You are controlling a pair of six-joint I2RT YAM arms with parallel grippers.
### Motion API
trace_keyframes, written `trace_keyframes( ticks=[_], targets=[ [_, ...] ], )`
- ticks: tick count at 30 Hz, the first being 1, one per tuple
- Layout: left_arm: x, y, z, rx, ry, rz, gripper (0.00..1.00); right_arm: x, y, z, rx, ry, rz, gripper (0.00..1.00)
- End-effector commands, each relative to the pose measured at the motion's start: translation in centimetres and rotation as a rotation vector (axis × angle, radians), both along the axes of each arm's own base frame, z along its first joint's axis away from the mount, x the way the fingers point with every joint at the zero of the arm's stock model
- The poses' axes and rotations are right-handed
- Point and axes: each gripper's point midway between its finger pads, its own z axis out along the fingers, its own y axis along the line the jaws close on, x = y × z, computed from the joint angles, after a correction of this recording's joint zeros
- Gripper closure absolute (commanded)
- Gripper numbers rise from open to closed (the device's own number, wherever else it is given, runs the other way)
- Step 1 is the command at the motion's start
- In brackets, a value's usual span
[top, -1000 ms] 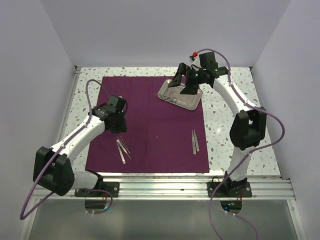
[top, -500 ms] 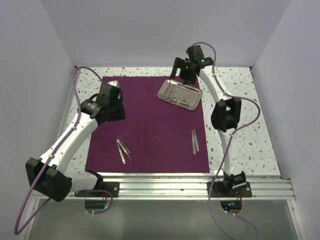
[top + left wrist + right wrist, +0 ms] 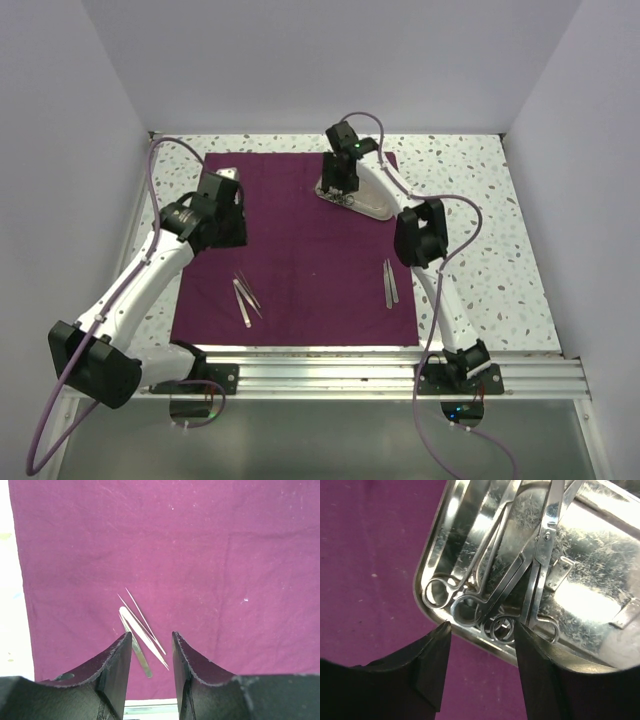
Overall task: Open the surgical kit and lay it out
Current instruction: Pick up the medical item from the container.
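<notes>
The dark purple cloth of the surgical kit lies spread flat on the table. The shiny steel tray sits at its far right corner and holds several ring-handled scissors and forceps. My right gripper hangs open over the tray's near corner, its fingertips on either side of the ring handles, holding nothing. Slim silver tweezers lie on the cloth's near left, and another pair lies near right. My left gripper hovers open and empty above the left tweezers.
The speckled tabletop shows around the cloth, widest on the right. White walls close in the left, right and far sides. An aluminium rail with both arm bases runs along the near edge.
My right arm swung left from the tray's far right side to its left end, and its jaws narrowed. My left gripper rose and drew back toward the cloth's far left.
</notes>
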Motion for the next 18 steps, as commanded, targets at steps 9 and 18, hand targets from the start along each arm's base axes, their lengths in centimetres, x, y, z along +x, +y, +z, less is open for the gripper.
trace_keyframes(
  ticks=[9, 18],
  targets=[
    [-1.6, 1.8, 0.3, 0.069, -0.012, -0.057, 0.58, 1.5, -3.7, -2.8, -0.126, -0.004, -0.150, 0.48],
    [-1.9, 1.4, -0.1, 0.079, -0.008, -0.086, 0.58, -1.6, -4.8, -7.6, -0.214, 0.135, -0.148, 0.93]
  ],
)
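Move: The finger rings of the right-hand scissors lie about 1 cm ahead of the right hand, 3 cm to its right and 3 cm below. The rings of the leftmost clamp sit some 3 cm ahead and 2 cm left of that hand, at the same depth. The tray's middle is about 3 cm ahead and 6 cm right of it. From the left hand the scissors' rings are roughly 24 cm ahead, 25 cm right and 16 cm below. The scissors' overlapping rings at the tray's near edge are what the right hand goes for: the half-open fingers first dip about 2 cm, then sweep 3 cm right and 1 cm forward over the tray floor with a slight clockwise turn, and lastly close nearly shut among the rings. The left hand, empty, eases about 2 cm back and left. ##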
